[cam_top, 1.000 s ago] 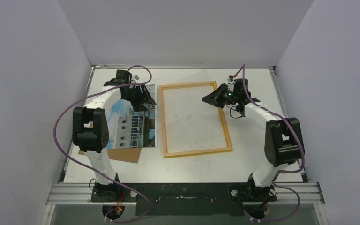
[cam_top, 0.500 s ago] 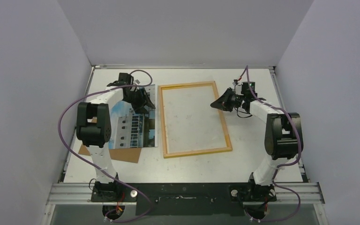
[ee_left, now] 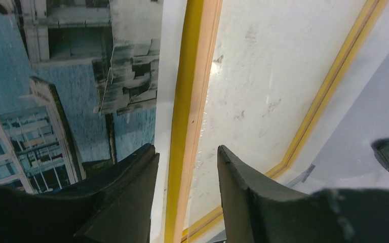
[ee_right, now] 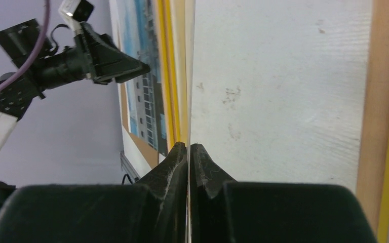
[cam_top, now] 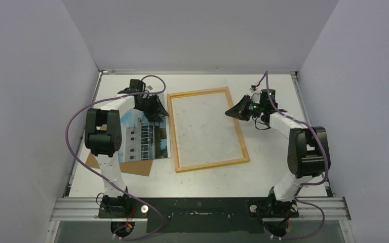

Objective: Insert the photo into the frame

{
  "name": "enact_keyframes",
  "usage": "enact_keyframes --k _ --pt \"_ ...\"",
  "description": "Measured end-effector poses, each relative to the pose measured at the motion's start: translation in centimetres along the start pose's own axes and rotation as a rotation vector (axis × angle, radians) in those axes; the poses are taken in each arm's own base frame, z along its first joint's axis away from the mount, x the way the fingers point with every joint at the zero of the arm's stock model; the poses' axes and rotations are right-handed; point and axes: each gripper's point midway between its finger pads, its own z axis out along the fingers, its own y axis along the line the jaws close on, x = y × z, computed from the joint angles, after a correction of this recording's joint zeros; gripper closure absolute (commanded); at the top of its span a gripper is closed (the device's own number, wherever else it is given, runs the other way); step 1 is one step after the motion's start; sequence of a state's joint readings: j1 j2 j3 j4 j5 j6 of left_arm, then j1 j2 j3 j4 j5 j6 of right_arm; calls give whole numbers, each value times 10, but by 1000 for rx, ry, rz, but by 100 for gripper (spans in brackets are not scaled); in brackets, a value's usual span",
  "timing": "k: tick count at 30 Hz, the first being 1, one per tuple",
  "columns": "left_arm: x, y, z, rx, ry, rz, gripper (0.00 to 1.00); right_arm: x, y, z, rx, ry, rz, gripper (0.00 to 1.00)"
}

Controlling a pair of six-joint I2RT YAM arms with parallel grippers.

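The frame (cam_top: 241, 135) lies flat mid-table, its wood side up and yellow showing on its edges. Just left of it the photo (cam_top: 144, 136) lies face up, a white building under blue sky. My left gripper (cam_top: 158, 110) hangs over the frame's left rail near the far corner. In the left wrist view its fingers (ee_left: 131, 172) stand open astride that yellow rail (ee_left: 185, 76), apart from it, with the photo (ee_left: 71, 76) alongside. My right gripper (cam_top: 229, 112) sits at the frame's right rail. Its jaws (ee_right: 188, 145) are shut on a thin clear sheet (ee_right: 188, 101), seen edge-on.
A brown backing board (cam_top: 137, 167) lies under the photo, with its near corner sticking out. Grey walls close in the table on the left, back and right. The left arm's wrist (ee_right: 81, 55) shows across the frame in the right wrist view.
The frame has slid a little to the left. The left gripper's fingers have narrowed around its left rail. The right gripper has shifted slightly right and stayed shut.
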State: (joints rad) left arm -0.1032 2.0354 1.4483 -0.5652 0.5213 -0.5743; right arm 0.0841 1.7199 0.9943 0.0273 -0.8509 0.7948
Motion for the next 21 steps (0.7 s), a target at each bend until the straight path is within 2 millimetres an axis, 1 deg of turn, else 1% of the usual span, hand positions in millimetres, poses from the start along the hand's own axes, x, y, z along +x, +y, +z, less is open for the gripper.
enact_keyframes --k 3,6,11,13,17,21 --pt "-8 -5 4 21 -25 9 57 -5 27 -14 -56 -29 -58 100" --pt "-16 -6 13 24 -43 14 63 -12 56 -26 -130 -66 -115 100" --pt "-26 0 32 -24 -56 27 69 -19 86 -31 -237 -92 -139 100" --pt "-26 0 35 -30 -55 34 72 -19 97 -32 -276 -96 -143 100" --pt "-25 -2 37 -35 -53 49 78 -17 112 -31 -323 -98 -168 100" --pt "-26 -4 37 -28 -52 49 90 -10 112 -28 -321 -77 -185 100"
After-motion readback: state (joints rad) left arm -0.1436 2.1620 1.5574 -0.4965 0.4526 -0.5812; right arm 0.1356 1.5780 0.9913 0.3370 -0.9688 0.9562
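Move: The spot on the frame's left bar that the left hand goes for lies about 4 cm ahead, 2 cm to its right and 3 cm below. From that hand the frame's middle is roughly 15 cm right and 2 cm back, and the photo's middle some 10 cm left, level with it. For the right hand, already holding the clear sheet by its edge, the frame's middle lies about 6 cm left, 2 cm back and 11 cm below. The right hand keeps its pinch on the clear sheet and lifts it steeply, about 10 cm up from over the frame with some 3 cm of drift to the left, its fingers tipping upward by around 20 degrees. Meanwhile the left hand reaches about 3.5 cm forward, then sinks 2.5 cm and slightly right onto the frame's left bar, where it stays while its part-open fingers keep narrowing at the wood. ##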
